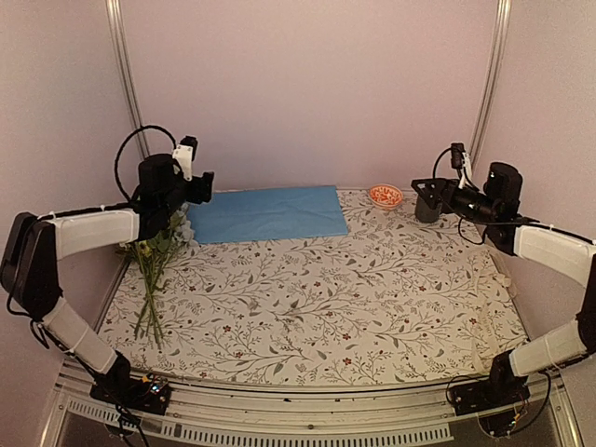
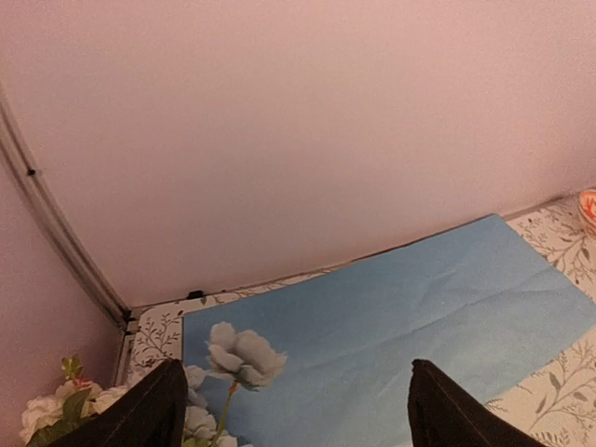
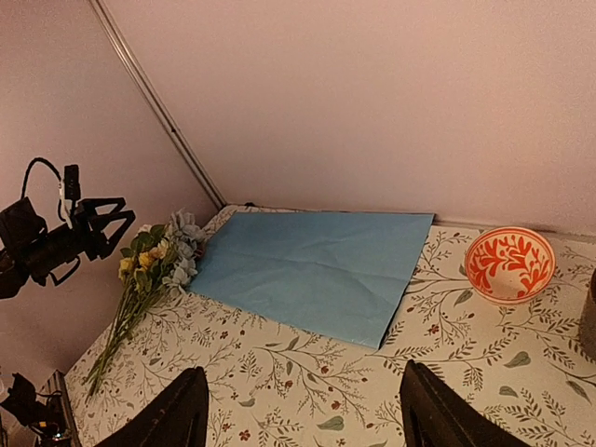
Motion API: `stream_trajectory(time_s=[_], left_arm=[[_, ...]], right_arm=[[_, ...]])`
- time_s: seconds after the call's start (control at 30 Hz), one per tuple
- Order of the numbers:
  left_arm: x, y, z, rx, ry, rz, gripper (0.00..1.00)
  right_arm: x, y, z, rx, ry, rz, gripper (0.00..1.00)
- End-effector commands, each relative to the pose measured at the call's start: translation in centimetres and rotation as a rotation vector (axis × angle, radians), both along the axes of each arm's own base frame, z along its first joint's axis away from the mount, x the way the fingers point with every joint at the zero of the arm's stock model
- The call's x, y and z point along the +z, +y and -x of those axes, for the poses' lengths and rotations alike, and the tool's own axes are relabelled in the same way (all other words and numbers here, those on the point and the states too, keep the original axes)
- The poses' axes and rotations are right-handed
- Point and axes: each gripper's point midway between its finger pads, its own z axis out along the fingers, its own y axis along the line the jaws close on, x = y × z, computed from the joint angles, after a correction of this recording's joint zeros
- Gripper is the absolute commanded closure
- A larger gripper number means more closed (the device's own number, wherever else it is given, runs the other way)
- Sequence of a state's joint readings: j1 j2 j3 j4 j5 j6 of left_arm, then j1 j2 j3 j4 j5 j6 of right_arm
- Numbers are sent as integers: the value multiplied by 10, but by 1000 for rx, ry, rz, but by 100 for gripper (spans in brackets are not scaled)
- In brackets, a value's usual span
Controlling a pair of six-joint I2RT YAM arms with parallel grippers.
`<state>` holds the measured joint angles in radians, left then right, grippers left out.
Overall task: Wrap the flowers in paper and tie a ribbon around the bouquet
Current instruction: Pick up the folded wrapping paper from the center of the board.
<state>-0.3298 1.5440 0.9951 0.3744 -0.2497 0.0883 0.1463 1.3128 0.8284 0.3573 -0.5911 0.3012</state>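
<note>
The light blue paper (image 1: 270, 212) lies flat at the back of the table, also in the left wrist view (image 2: 400, 317) and the right wrist view (image 3: 312, 270). The flowers (image 1: 154, 270) lie loose along the left edge, stems toward the front and blooms (image 3: 154, 261) touching the paper's left edge; a pale blue bloom (image 2: 242, 356) overlaps the sheet. My left gripper (image 1: 200, 186) (image 2: 296, 372) hovers open above the blooms and holds nothing. My right gripper (image 1: 421, 196) (image 3: 303, 372) hangs open over the back right. The ribbon is out of view.
A small orange-and-white patterned bowl (image 1: 385, 196) (image 3: 508, 264) stands at the back right, just right of the paper. A dark object (image 3: 589, 326) sits at the right edge beside it. The leaf-printed tablecloth (image 1: 326, 307) covers the table; walls close in at the back and sides.
</note>
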Motion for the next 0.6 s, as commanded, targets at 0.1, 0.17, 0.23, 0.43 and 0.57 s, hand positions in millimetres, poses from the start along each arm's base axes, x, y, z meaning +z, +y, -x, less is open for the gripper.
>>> stream_trajectory(time_s=[0.1, 0.17, 0.23, 0.43, 0.57], left_arm=[[-102, -48, -21, -107, 436, -49, 19], [-116, -54, -32, -115, 488, -67, 19], [-154, -59, -42, -109, 589, -82, 19], [-213, -64, -61, -95, 746, -115, 15], [-239, -56, -62, -81, 808, -95, 14]], right_arm=[[-74, 54, -45, -38, 394, 163, 30], [-81, 70, -57, -50, 412, 205, 30], [-92, 86, -68, -63, 431, 257, 30], [-145, 111, -99, -79, 522, 409, 30], [-180, 127, -109, -28, 554, 462, 30]])
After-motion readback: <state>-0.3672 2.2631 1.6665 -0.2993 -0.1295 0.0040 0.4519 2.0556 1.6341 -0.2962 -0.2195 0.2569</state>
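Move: The left hand hangs some 26 cm above the board; the middle of the blue wrapping paper lies about 13 cm ahead of it and 12 cm to its right. The flowers' middle is roughly 5 cm back and 12 cm to its left. From the right hand, the paper's middle is around 22 cm ahead, 31 cm to the left and 28 cm below, with the bowl some 30 cm straight ahead and the mug 24 cm ahead, 12 cm to the right. Down onto the left part of the paper heads the left hand, dropping about 22 cm while easing forward and to the right, its fingers tipping some 40 degrees downward. The right hand sweeps down, left and forward, roughly 13 cm down and as much left, towards the paper's near right corner, tipping down too. Both grippers stay open; neither visibly touches the paper. ##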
